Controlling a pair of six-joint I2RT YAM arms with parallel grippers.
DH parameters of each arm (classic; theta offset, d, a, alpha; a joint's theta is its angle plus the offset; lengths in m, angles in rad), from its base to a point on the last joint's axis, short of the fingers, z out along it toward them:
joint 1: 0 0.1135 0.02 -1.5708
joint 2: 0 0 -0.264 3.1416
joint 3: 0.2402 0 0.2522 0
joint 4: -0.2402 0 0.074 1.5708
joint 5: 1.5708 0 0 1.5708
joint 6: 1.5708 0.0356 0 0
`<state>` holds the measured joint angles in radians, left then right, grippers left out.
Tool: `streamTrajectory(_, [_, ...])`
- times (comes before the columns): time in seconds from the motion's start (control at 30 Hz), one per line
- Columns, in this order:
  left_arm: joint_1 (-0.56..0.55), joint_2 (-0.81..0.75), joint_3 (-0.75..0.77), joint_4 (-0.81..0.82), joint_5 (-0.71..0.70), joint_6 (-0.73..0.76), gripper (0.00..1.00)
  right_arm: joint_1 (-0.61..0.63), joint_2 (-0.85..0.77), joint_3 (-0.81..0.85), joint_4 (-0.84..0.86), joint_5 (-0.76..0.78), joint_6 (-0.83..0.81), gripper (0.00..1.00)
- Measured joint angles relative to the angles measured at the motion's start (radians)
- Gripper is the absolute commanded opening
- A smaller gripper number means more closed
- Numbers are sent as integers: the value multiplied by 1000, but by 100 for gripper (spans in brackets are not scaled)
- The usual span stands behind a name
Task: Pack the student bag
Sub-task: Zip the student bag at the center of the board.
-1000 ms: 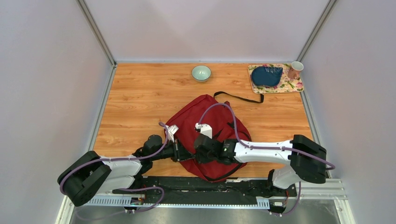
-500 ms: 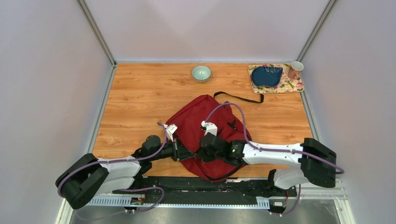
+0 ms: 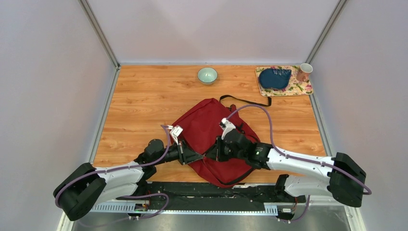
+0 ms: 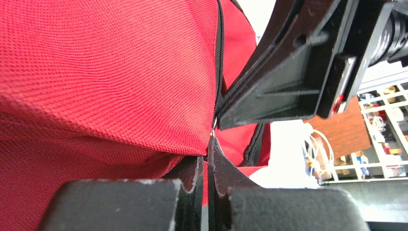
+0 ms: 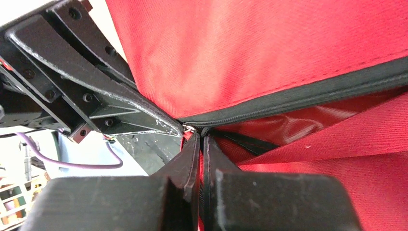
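Note:
The student bag [image 3: 207, 122], dark red with black zipper trim, lies on the wooden table near the front edge, between both arms. My left gripper [image 3: 198, 156] is shut on the bag's fabric at the end of the black zipper [image 4: 220, 57]. In the left wrist view its tips [image 4: 208, 144] pinch a thin fold of red cloth. My right gripper [image 3: 212, 153] meets it tip to tip, shut on the bag's edge right by the zipper [image 5: 298, 98]. In the right wrist view its tips [image 5: 200, 139] sit just below a small metal zipper piece [image 5: 190, 128]. The bag's inside is hidden.
A pale green bowl [image 3: 207, 75] stands at the back middle. At the back right a floral mat [image 3: 299, 89] carries a dark blue pouch [image 3: 274, 78] and a cup [image 3: 304, 71]. A black strap [image 3: 245, 101] trails behind the bag. White walls enclose the table.
My right gripper has closed on the bag's edge. The right arm has swung outward to the right, its wrist moving right and away. The left arm barely moved.

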<state>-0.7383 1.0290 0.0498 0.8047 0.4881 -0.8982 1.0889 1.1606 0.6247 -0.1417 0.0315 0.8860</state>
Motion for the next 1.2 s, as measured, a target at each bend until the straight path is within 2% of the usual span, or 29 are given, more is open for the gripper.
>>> streamTrajectory(0.27, [0,-18,3,-88,2,74,0,-167,-68,-25,-50,-69,-28,0])
streamTrajectory(0.63, [0,-21,3,-134,0,98,0,-176,-7,10,-71,-130,-88,0])
streamTrajectory(0.87, [7,-67,4,-220,-43,98,0,-176,20,53,-101,-166,-147,0])
streamTrajectory(0.93, [13,-85,7,-251,-50,101,0,-176,29,67,-102,-181,-161,6])
streamTrajectory(0.97, [15,-95,11,-269,-51,104,0,-176,35,74,-101,-186,-169,16])
streamTrajectory(1.07, [19,-111,20,-312,-52,117,0,-176,48,87,-101,-199,-183,30])
streamTrajectory(1.2, [20,-115,23,-343,-51,124,0,-176,56,97,-99,-208,-199,33])
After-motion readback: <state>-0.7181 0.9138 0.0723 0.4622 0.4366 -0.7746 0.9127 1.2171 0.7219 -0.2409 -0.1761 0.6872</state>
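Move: The zip slider, with its short black pull, is almost between the shut right fingertips, about 1 cm to their left and level with them. It lies about 2 cm to the right of the left hand, which already pinches the bag edge beside the zip. From the right hand, the zip runs on forward and to the right. The bag's middle lies about 4 cm ahead, 5 cm right and 4 cm lower, and the near strap about 9 cm back, 11 cm right and 8 cm lower. The right hand, still shut at the zip pull, makes a quick draw of about 4.5 cm forward and right along the zip, away from the left fingertips; then it eases back left some 2 cm, turning about 10 degrees counter-clockwise, and at the end opens its fingers over the slider, clear of the pull. Meanwhile the left hand keeps its pinch on the bag edge and sinks some 3.5 cm, drifting about 2 cm left as its fingertips tip down. ##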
